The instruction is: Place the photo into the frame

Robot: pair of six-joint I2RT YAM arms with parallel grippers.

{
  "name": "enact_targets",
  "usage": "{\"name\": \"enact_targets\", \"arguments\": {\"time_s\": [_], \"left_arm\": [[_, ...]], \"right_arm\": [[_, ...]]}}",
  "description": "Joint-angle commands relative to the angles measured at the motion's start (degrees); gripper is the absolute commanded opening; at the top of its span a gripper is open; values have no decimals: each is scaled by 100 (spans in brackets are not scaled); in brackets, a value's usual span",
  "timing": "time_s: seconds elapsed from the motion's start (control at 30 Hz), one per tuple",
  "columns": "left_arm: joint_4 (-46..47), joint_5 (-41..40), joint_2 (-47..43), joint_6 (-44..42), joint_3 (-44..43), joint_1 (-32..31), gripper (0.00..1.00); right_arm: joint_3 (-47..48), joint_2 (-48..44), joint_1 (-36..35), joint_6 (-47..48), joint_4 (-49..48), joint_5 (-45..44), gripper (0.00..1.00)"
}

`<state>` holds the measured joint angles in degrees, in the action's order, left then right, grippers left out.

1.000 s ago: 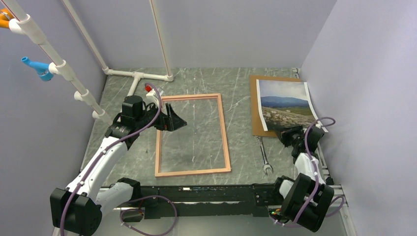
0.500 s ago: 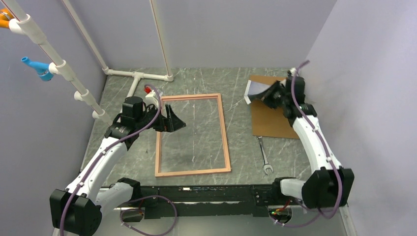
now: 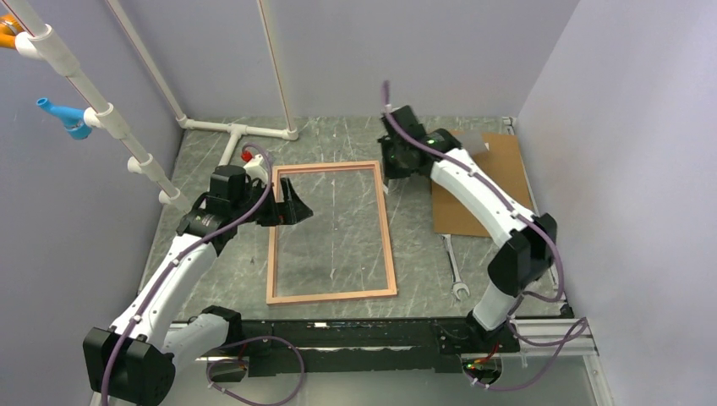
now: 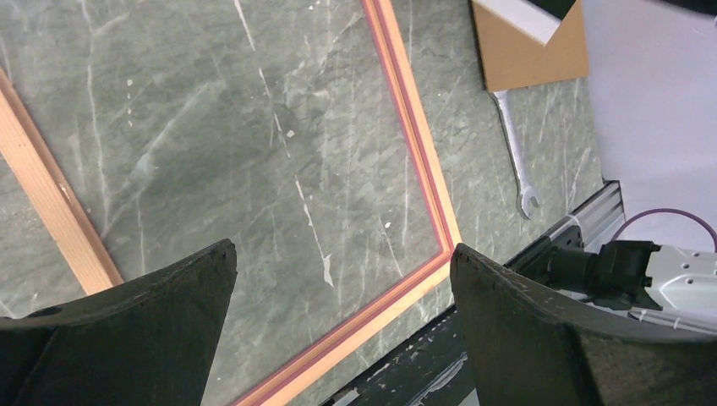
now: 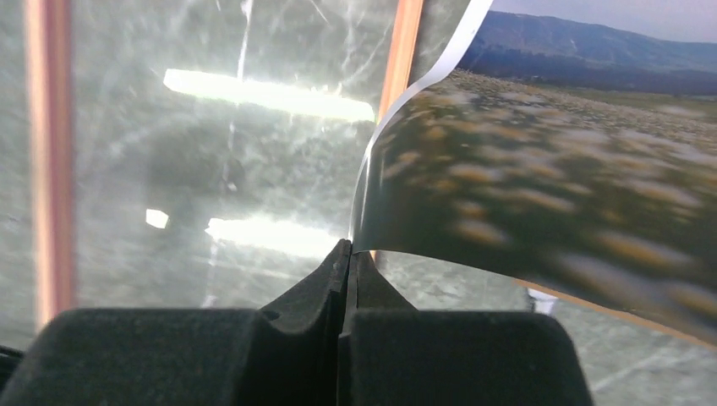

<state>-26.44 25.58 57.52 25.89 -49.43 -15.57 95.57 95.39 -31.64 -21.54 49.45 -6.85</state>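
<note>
The frame (image 3: pixel 389 228), with thin light-wood edges, lies flat mid-table; its rails also show in the left wrist view (image 4: pixel 414 127) and the right wrist view (image 5: pixel 404 51). My right gripper (image 3: pixel 391 173) hovers by the frame's far right corner, shut on a corner of the photo (image 5: pixel 550 169). The print curls up to the right of the jaws (image 5: pixel 348 254), landscape side toward the camera. From above the arm hides most of it; a pale strip (image 3: pixel 473 141) trails over the board. My left gripper (image 3: pixel 292 207) stands open over the frame's left rail, its jaws (image 4: pixel 342 262) holding nothing.
A brown backing board (image 3: pixel 478 199) lies at the right, seen too in the left wrist view (image 4: pixel 533 55). A wrench (image 3: pixel 454 266) rests near its front edge. White pipes (image 3: pixel 237 131) run along the back left. Walls close in on both sides.
My right arm has lifted the photo off the backing board and swung it left to the frame's far right corner. The left arm has barely shifted.
</note>
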Motion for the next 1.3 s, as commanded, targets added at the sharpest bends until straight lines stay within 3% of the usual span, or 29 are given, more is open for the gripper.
{"name": "enact_targets", "arguments": {"time_s": [0.0,0.13,0.27,0.53,0.97,1.27], "left_arm": [[-104,-223,-7,193,-241,-8,99],[-249,-529,-82,226,-268,2,99],[-403,-850,-196,341,-241,167,100],[-347,-582,-439,655,176,858,99],[-256,-54,-803,817,633,1958,100],[-49,237,-790,856,841,2180,99]], "right_arm": [[451,394,-632,857,969,-1035,0],[568,640,-1152,1256,1109,-1279,0],[675,711,-1606,1719,1082,-575,0],[918,1243,-2438,2178,1556,-65,0],[464,1209,-2959,2553,1703,519,2],[109,1048,-3125,2348,1781,358,4]]}}
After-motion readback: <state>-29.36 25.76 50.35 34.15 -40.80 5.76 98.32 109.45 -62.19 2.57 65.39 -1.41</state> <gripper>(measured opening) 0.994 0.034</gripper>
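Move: The right hand, pinching one corner of the photo, has the frame's middle about 17 cm to its left, 11 cm back and some 21 cm below. The bare brown board lies roughly 28 cm to its right and 6 cm ahead; the wrench is about 18 cm to its right and 21 cm back, both on the table. From the open left hand, the frame's middle is about 6 cm to the right, level fore and aft, 19 cm below. Back, left and down in one sweep, the right hand draws the pinched corner about 18 cm back over the frame while turning some 55 degrees counter-clockwise; its leftward travel ends halfway, after which it keeps coming back and sinking, fingers shut on the corner. The left hand, wide open, shifts about 10 cm left towards the frame's left rail, sinking slightly and turning counter-clockwise. ##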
